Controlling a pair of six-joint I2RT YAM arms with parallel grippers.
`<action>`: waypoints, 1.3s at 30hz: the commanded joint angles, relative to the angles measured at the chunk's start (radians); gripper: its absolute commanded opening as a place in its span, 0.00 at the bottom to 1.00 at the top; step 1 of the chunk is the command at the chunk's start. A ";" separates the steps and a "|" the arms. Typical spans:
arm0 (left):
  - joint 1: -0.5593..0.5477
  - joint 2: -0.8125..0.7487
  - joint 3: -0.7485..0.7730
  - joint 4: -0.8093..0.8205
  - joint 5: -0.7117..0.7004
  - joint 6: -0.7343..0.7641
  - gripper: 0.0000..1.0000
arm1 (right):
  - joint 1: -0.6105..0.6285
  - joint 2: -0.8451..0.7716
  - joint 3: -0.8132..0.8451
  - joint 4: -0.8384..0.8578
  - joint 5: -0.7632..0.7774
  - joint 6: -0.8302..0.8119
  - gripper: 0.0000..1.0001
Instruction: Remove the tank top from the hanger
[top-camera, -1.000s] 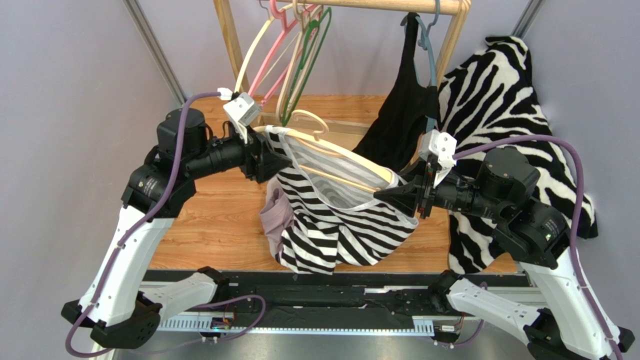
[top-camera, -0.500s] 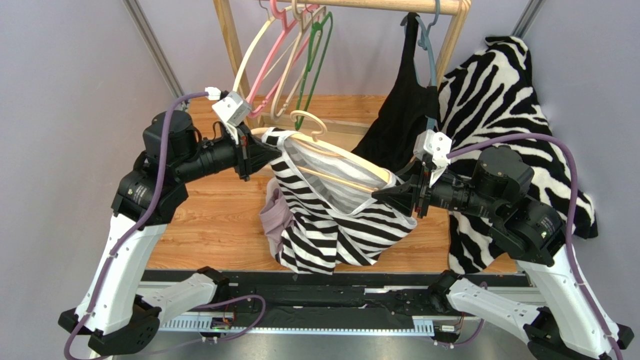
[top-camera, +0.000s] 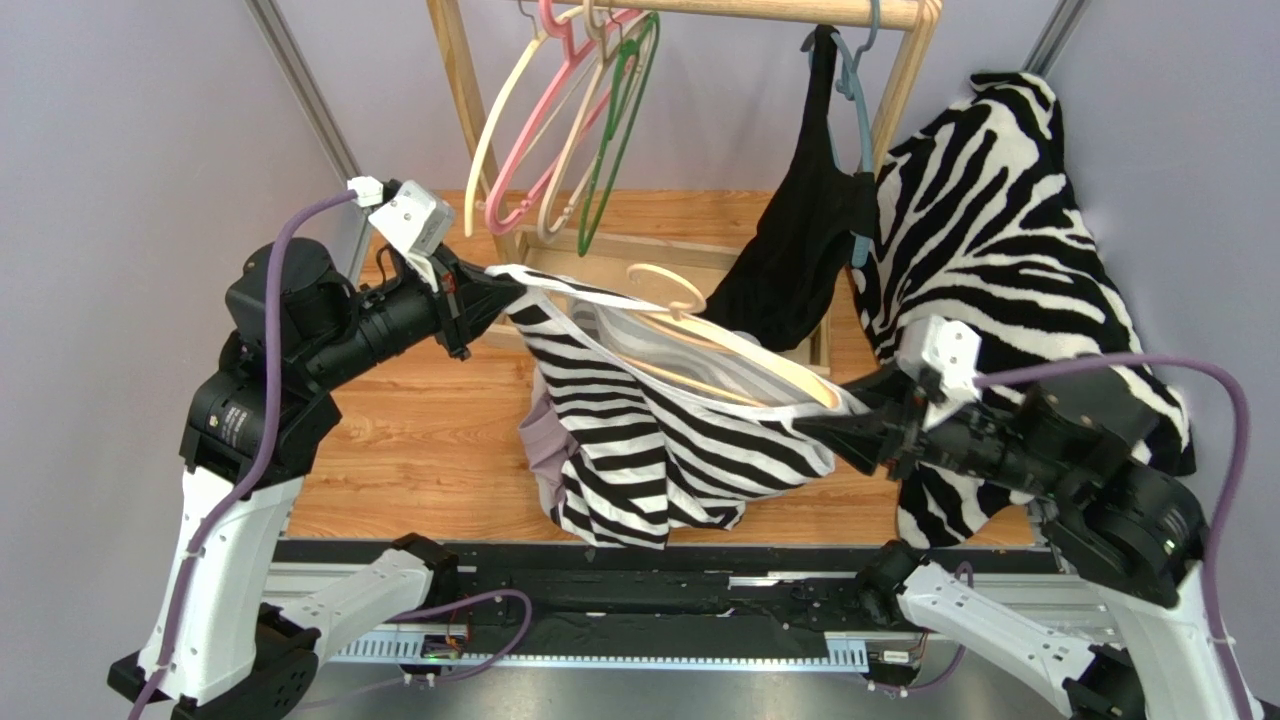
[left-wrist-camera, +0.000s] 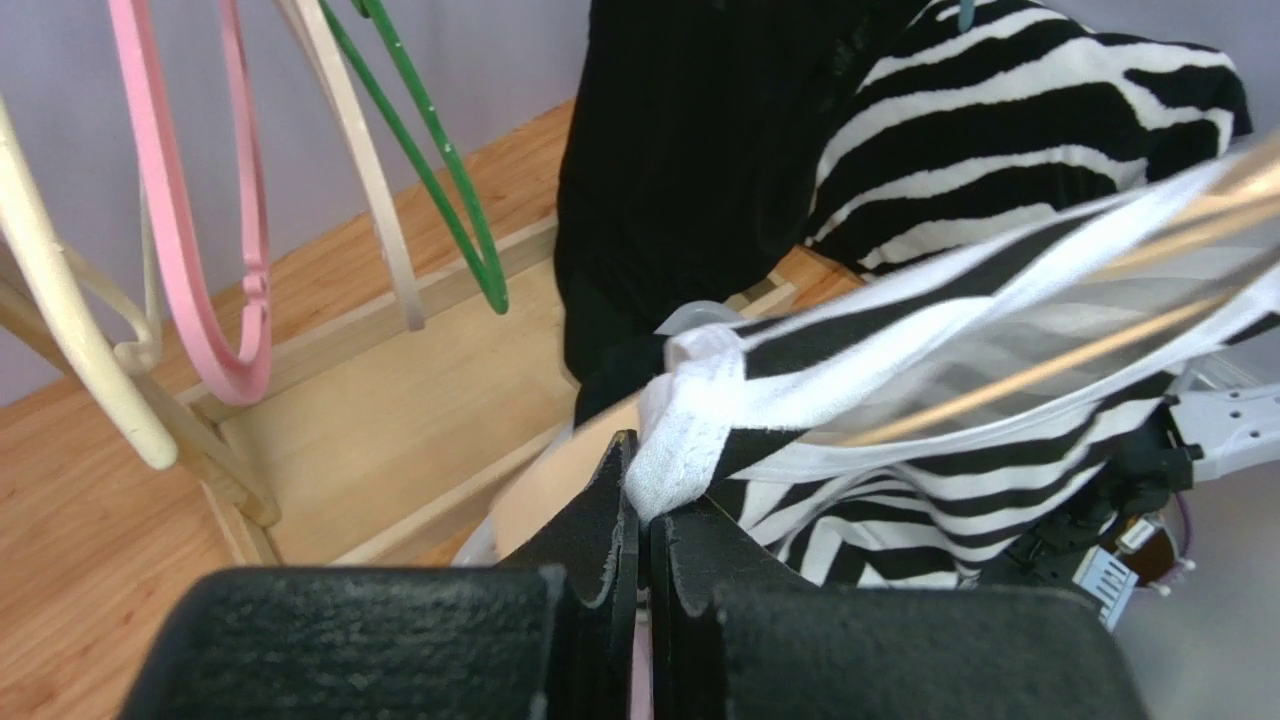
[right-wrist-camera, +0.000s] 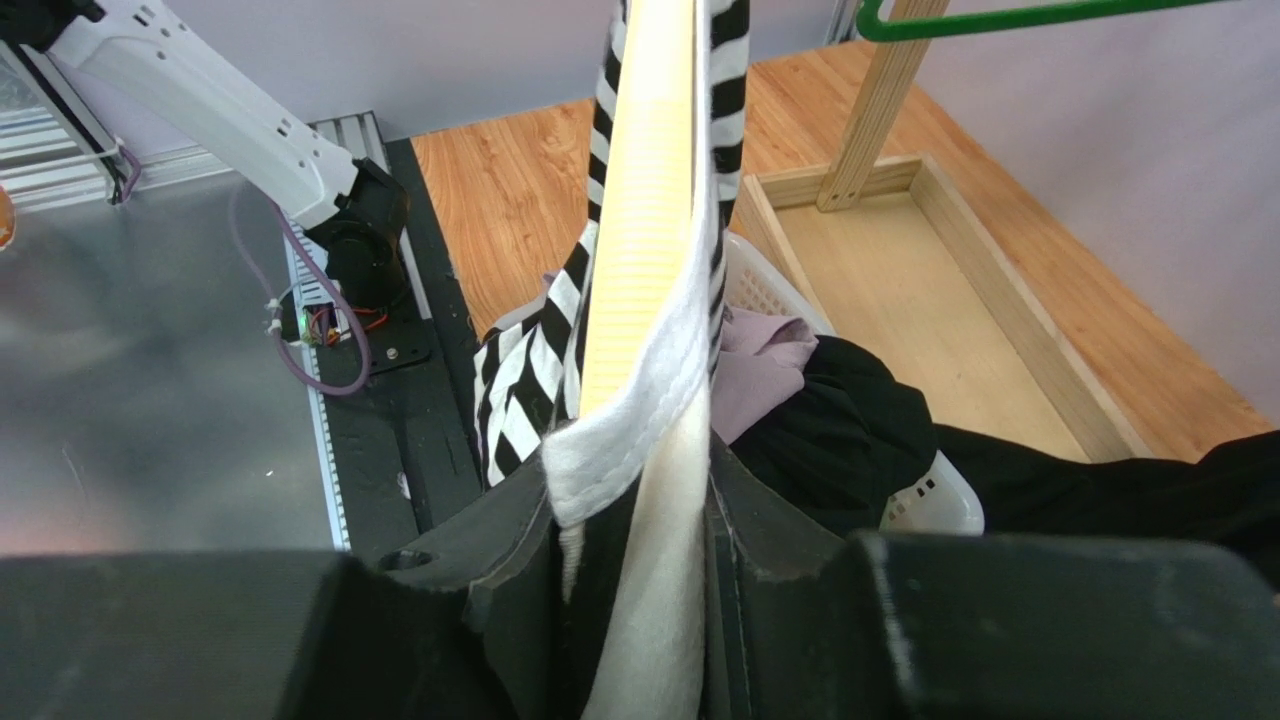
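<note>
The black-and-white striped tank top hangs stretched between both arms over the table, on a cream hanger. My left gripper is shut on the top's white shoulder strap at the left end; in the left wrist view the jaws pinch the bunched strap at their tips. My right gripper is shut on the hanger's right end, with the other white strap folded in beside it. The right gripper's fingertips straddle both.
Pink, cream and green empty hangers hang from the wooden rack at the back. A black garment hangs on a blue hanger, and a zebra-print cloth drapes at the right. A white basket with lilac cloth sits below.
The left gripper closed on the strap and pulled it left and back. The right arm moved right with the hanger end, stretching the top wider.
</note>
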 joint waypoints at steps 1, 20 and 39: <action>0.015 -0.007 -0.023 0.007 -0.145 0.060 0.00 | 0.000 -0.085 0.052 -0.037 0.029 -0.018 0.00; 0.029 -0.047 -0.261 -0.016 -0.192 0.083 0.00 | -0.002 -0.224 0.067 0.100 0.071 -0.004 0.00; 0.029 -0.073 -0.036 -0.137 0.211 0.282 0.97 | 0.000 -0.088 -0.055 0.219 -0.041 0.043 0.00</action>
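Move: Just under the left fingers, which hold the striped tank top's left strap, sits the hanger's left end, about 3 cm below, 2 cm to the right and 1 cm back. The hanger's hook stands some 12 cm to the right of that hand, level in reach and 3 cm lower; the basket is 13 cm right, 2 cm ahead and roughly 40 cm below. From the right hand, the hanger's left end lies about 24 cm left, 9 cm ahead and 2 cm higher. Drawing the pinched strap down beside the hanger's left end, the left hand sinks about 12 cm, opens wide to let go and backs up some 5 cm with fingers open. The right hand keeps its grip on the hanger's right end and the cloth there, pulling back and to its right about 5 cm while rising 3, then easing partway back forward and left. ##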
